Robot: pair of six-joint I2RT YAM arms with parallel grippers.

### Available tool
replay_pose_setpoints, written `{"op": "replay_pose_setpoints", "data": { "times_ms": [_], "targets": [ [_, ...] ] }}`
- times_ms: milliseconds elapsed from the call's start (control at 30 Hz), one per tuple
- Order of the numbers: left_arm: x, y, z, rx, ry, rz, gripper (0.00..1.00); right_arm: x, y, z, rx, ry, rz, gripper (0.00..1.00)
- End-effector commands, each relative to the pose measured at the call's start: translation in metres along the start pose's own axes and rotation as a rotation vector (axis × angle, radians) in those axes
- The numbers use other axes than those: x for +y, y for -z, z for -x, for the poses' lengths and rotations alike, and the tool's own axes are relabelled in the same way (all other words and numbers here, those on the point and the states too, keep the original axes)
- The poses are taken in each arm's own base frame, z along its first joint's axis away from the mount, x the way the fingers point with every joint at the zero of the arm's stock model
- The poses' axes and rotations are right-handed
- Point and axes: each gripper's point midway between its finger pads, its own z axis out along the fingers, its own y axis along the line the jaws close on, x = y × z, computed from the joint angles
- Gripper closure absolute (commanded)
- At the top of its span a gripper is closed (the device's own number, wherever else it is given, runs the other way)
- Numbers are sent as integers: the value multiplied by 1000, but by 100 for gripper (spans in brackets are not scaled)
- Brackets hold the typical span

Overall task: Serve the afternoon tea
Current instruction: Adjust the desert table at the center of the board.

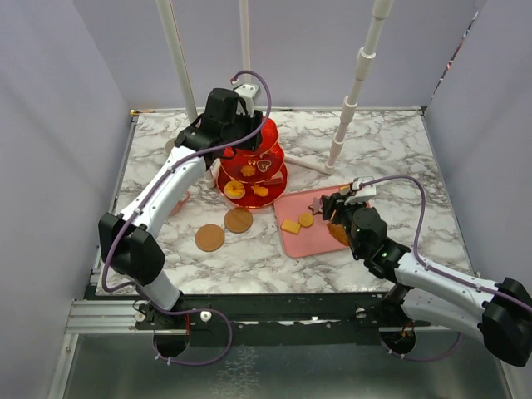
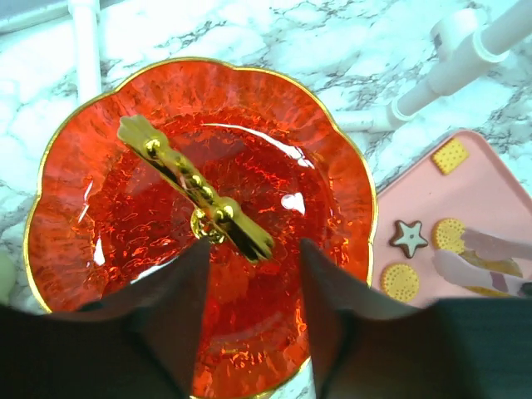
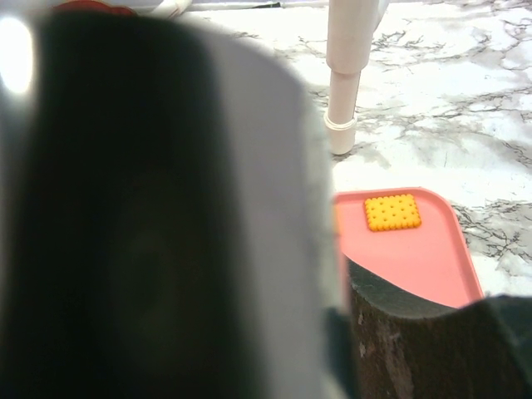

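The red three-tier stand (image 1: 270, 137) with its gold finial (image 2: 195, 187) stands at the back centre. Small cookies (image 1: 248, 170) lie on its lower tiers. My left gripper (image 1: 249, 135) hangs straight above the top tier (image 2: 100, 191); its jaws (image 2: 253, 249) are open and empty, just short of the finial. A pink tray (image 1: 312, 237) to the right carries a square cookie (image 2: 450, 155), a star cookie (image 2: 409, 237) and round cookies (image 2: 400, 281). My right gripper (image 1: 326, 205) hovers low over the tray, holding an orange pastry. Its own view (image 3: 337, 249) is mostly blocked by one blurred finger.
Two brown round coasters (image 1: 238, 220) (image 1: 209, 238) lie in front of the stand. A white pipe post (image 1: 353, 91) rises behind the tray, its foot (image 1: 332, 162) beside the stand. An orange pastry (image 1: 338, 234) is held in my right gripper above the tray. Grey walls enclose the marble table (image 1: 399, 150).
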Motion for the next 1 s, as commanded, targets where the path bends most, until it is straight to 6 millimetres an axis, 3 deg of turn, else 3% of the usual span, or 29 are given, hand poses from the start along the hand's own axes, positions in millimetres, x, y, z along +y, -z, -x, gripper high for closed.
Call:
{"op": "replay_pose_setpoints", "data": {
  "times_ms": [0,100,300,467,800,967],
  "targets": [
    [-1,40,24,-29,-160,-14,39,0,2,11,-37,-25,6,43],
    [0,54,23,-19,-242,-19,27,0,3,12,-39,-27,7,43],
    [-10,68,29,16,-458,-127,17,2,1,13,-43,-34,13,43],
    [-6,66,33,37,-542,-248,16,1,2,15,-48,-40,11,43],
    [11,47,23,101,-683,-392,19,-5,7,18,-59,-45,-2,43],
    [6,48,30,74,-761,-443,19,-4,6,21,-62,-46,1,43]
  ]
}}
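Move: The gold handle on top of the red dessert stand lies about 3 cm ahead of the left fingertips, straight in line and some 2 cm below; its near end shows in their gap. The top tier's middle is directly under it, around 8 cm below the hand. The star cookie on the pink tray lies about 17 cm right, 4 cm back and 25 cm below. From the right hand the handle is some 18 cm ahead, 22 cm left and 9 cm higher. The left fingers come away from beside the gold handle's near end, opening from about a third to wide, while the hand rises some 8 cm, easing back and left. It then swings forward and sinks about 5 cm towards the top tier again, its wrist turning steadily clockwise by roughly 35 degrees with the left side lifting, so the fingers come round to point mostly rightwards across the stand. The right hand merely lifts about 2 cm. ##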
